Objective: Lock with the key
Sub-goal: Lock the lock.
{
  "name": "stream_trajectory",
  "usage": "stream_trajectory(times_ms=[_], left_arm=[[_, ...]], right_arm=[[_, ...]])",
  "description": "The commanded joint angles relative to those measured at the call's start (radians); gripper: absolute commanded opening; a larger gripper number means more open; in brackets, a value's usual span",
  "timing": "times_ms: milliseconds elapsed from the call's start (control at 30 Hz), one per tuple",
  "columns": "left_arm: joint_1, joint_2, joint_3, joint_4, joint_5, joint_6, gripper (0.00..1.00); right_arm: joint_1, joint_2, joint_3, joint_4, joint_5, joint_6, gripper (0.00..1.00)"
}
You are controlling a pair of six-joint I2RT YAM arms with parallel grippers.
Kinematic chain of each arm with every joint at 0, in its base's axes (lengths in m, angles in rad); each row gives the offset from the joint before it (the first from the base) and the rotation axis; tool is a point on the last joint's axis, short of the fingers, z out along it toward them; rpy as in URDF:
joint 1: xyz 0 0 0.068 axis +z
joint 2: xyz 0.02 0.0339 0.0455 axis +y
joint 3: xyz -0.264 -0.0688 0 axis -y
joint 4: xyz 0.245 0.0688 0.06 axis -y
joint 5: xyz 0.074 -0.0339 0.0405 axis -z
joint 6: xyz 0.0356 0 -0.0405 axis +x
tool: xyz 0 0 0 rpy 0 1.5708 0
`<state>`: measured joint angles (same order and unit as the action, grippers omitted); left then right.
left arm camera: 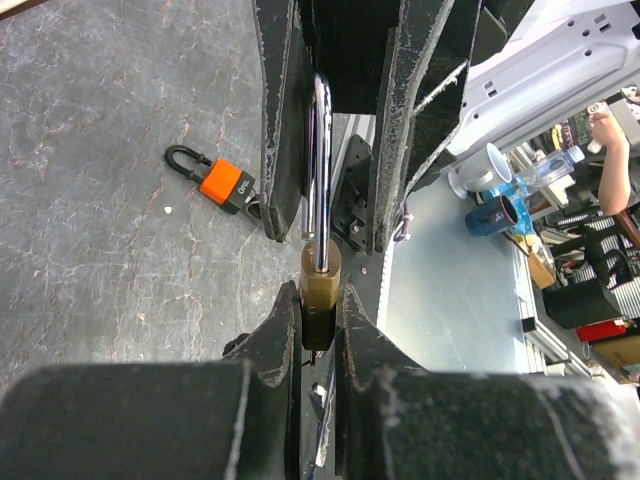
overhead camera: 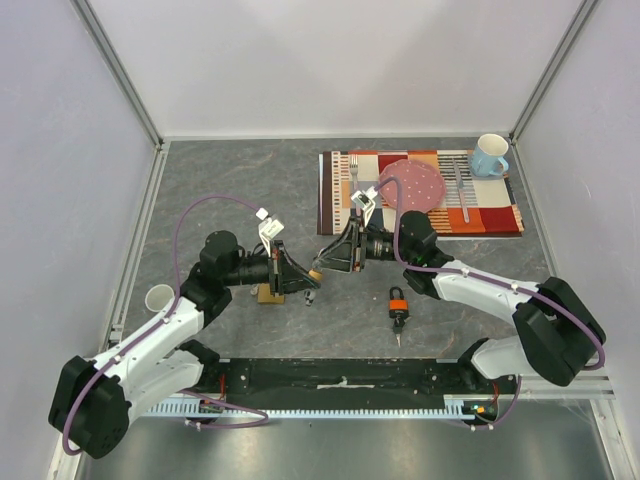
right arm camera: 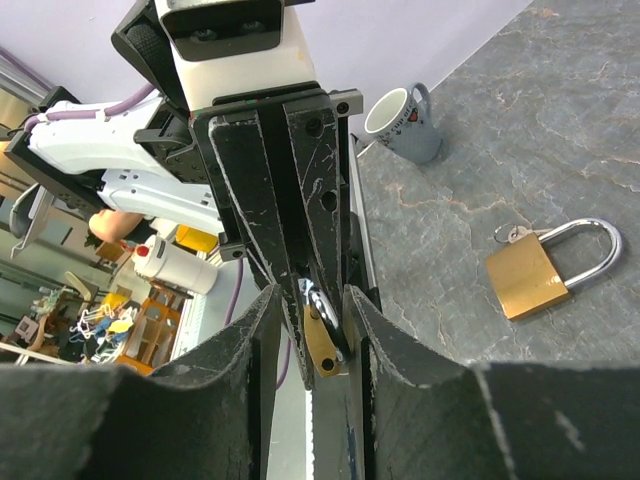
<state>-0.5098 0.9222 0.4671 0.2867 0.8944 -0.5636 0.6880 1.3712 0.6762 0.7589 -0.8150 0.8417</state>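
Note:
My left gripper (overhead camera: pixel 298 275) (left arm camera: pixel 320 300) is shut on the body of a brass padlock (left arm camera: pixel 320 285) (right arm camera: pixel 322 348) and holds it above the table. Its silver shackle (left arm camera: pixel 319 165) points toward the right arm. My right gripper (overhead camera: pixel 336 257) (right arm camera: pixel 310 300) faces it. Its jaws stand on either side of the shackle, with narrow gaps still showing. A second brass padlock (right arm camera: pixel 528 277) (overhead camera: pixel 268 293) lies on the table with a small key (right arm camera: pixel 510 235) at its corner. An orange padlock (overhead camera: pixel 398 299) (left arm camera: pixel 222 185) lies further right with a key (overhead camera: pixel 400 330) below it.
A placemat (overhead camera: pixel 500 215) at the back right carries a pink plate (overhead camera: pixel 412 184) and cutlery, and a blue mug (overhead camera: pixel 489 155) stands at its corner. A white cup (overhead camera: pixel 160 297) (right arm camera: pixel 400 125) stands beside the left arm. Aluminium frame rails border the table.

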Motion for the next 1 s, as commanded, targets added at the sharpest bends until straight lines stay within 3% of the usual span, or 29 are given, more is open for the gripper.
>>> stream_trajectory(times_ms=[0, 100, 400, 967], left_arm=[[0.004, -0.009, 0.024, 0.040, 0.028, -0.027, 0.02], [0.004, -0.009, 0.025, 0.031, 0.015, -0.024, 0.02], [0.004, -0.011, 0.030, 0.032, 0.014, -0.022, 0.02], [0.004, -0.016, 0.010, 0.284, 0.175, -0.176, 0.02]], right_arm=[[0.004, -0.015, 0.033, 0.063, 0.019, 0.002, 0.39], [0.005, -0.034, 0.034, 0.059, 0.033, 0.003, 0.36], [0.005, -0.050, 0.005, 0.068, 0.051, 0.013, 0.11], [0.007, -0.063, -0.033, 0.140, 0.056, 0.008, 0.00]])
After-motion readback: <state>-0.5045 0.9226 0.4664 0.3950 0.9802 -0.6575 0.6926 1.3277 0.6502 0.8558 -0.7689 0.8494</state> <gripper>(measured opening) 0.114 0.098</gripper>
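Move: Between the two hands is the small padlock, its body still pinched by the left fingers. Its shackle stands about 3 cm to the left hand's right, 2 cm ahead and 2 cm up, practically at the right hand point, between the still-parted fingers. On the table some 17 cm below, the large gold padlock lies about 11 cm left of the left hand and 4 cm ahead; the orange padlock lies about 18 cm right of the right hand, level with it. Closing from roughly a third open, the right fingers pinch the small padlock's shackle while the hand edges up about 1 cm. Then both hands rise together, about 2 cm in all, their fingertips tipping up slightly; the left also eases back about 1 cm, keeping its grip on the body. ##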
